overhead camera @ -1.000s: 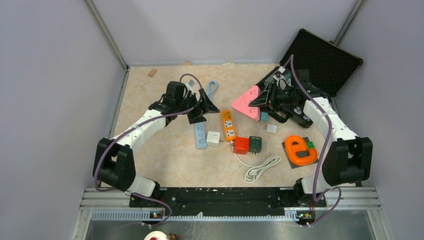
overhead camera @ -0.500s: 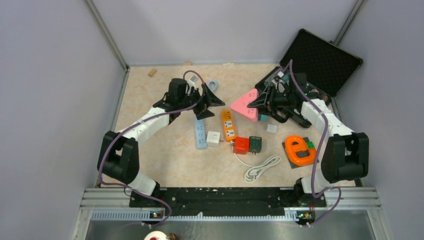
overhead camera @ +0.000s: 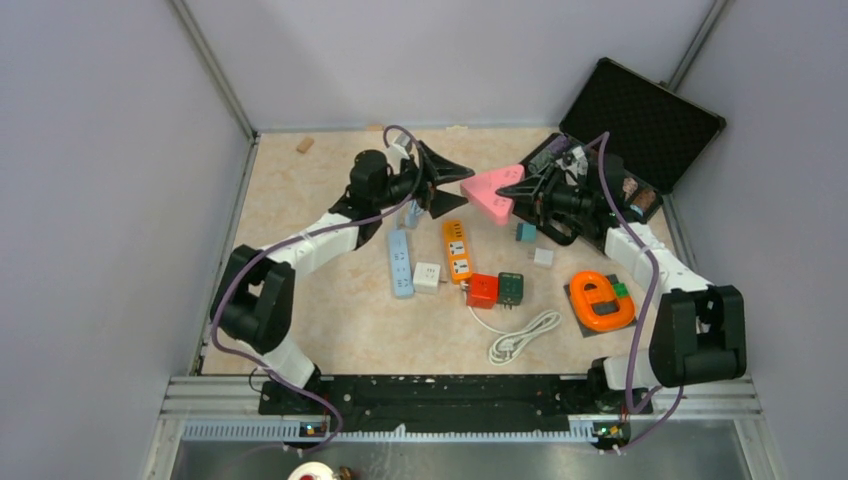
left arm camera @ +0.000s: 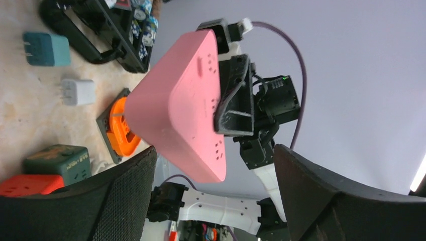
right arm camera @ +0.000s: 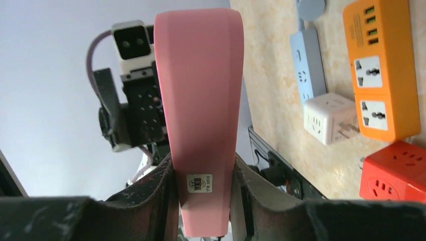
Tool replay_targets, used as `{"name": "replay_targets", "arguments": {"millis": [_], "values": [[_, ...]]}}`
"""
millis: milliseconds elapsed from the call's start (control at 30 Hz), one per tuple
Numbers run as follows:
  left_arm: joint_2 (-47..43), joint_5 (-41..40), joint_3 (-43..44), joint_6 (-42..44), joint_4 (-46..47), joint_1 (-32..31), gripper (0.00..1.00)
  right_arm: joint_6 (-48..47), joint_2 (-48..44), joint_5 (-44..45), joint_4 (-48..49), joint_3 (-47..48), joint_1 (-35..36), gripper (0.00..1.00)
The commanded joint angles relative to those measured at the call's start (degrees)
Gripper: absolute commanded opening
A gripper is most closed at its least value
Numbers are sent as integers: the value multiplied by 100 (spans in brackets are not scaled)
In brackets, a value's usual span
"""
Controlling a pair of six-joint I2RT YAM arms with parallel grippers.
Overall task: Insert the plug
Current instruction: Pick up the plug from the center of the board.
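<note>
My right gripper (overhead camera: 518, 189) is shut on a pink triangular socket block (overhead camera: 490, 194), held up off the table at the back centre. In the right wrist view the block (right arm camera: 198, 90) stands edge-on between both pads (right arm camera: 166, 175). My left gripper (overhead camera: 463, 195) is open, facing it from the left. In the left wrist view the block's lower corner (left arm camera: 176, 105) hangs between the wide-apart fingers (left arm camera: 120, 186) without touching them. A white cable with a plug (overhead camera: 520, 337) lies on the table near the front.
On the table lie an orange power strip (overhead camera: 457, 250), a blue strip (overhead camera: 401, 262), a white cube socket (overhead camera: 427, 276), red (overhead camera: 482, 290) and green (overhead camera: 511, 288) cubes, a teal adapter (overhead camera: 526, 232) and an orange reel (overhead camera: 601, 300). An open black case (overhead camera: 650, 120) stands back right.
The left gripper has swung right and toward the back until its jaws reach the pink block. The right gripper has brought the block slightly toward the back.
</note>
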Motion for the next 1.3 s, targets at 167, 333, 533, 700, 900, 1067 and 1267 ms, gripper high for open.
{"name": "replay_targets", "arguments": {"millis": [167, 333, 533, 700, 900, 1067, 1267], "values": [[589, 4, 693, -518, 619, -622, 69, 469, -276, 57, 680, 179, -56, 0], [656, -124, 832, -494, 570, -683, 33, 548, -215, 46, 849, 166, -58, 0], [484, -191, 936, 50, 73, -540, 0, -305, -200, -88, 41, 416, -56, 11], [155, -303, 1706, 1942, -2258, -257, 0, -2885, 108, 201, -2748, 1685, -54, 58], [-88, -698, 2864, 4846, -5236, -65, 0, -4424, 446, 313, -3925, 2899, -62, 83], [-234, -413, 3161, 6108, -6540, -80, 0, -4790, 593, -188, -3605, 3416, -57, 84], [-474, 571, 3034, 6474, -6877, -245, 0, -5236, 756, -851, -3474, 3595, -50, 84]]}}
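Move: The pink plug, still held in the right fingers, has its middle about 7 cm to the right of the open left hand, 1 cm back and about level; from the right hand it lies some 3 cm left and 1 cm ahead. Below the left hand by about 26 cm, the orange strip stands 1 cm left and 5 cm back. The teal adapter is roughly 6 cm right of the right hand, 1 cm back and 22 cm below. The left hand reaches about 5 cm right to the pink plug's near end, closes its fingers on it and stays there, while the right hand keeps its hold and rises some 2 cm before opening and letting go. The left hand then carries the plug about 9 cm back to the left, bowing forward and then drawing back towards its base, its wrist rolling some 40 degrees with its left side rising, as the empty right hand lifts 5 cm more and tilts its fingers up. ##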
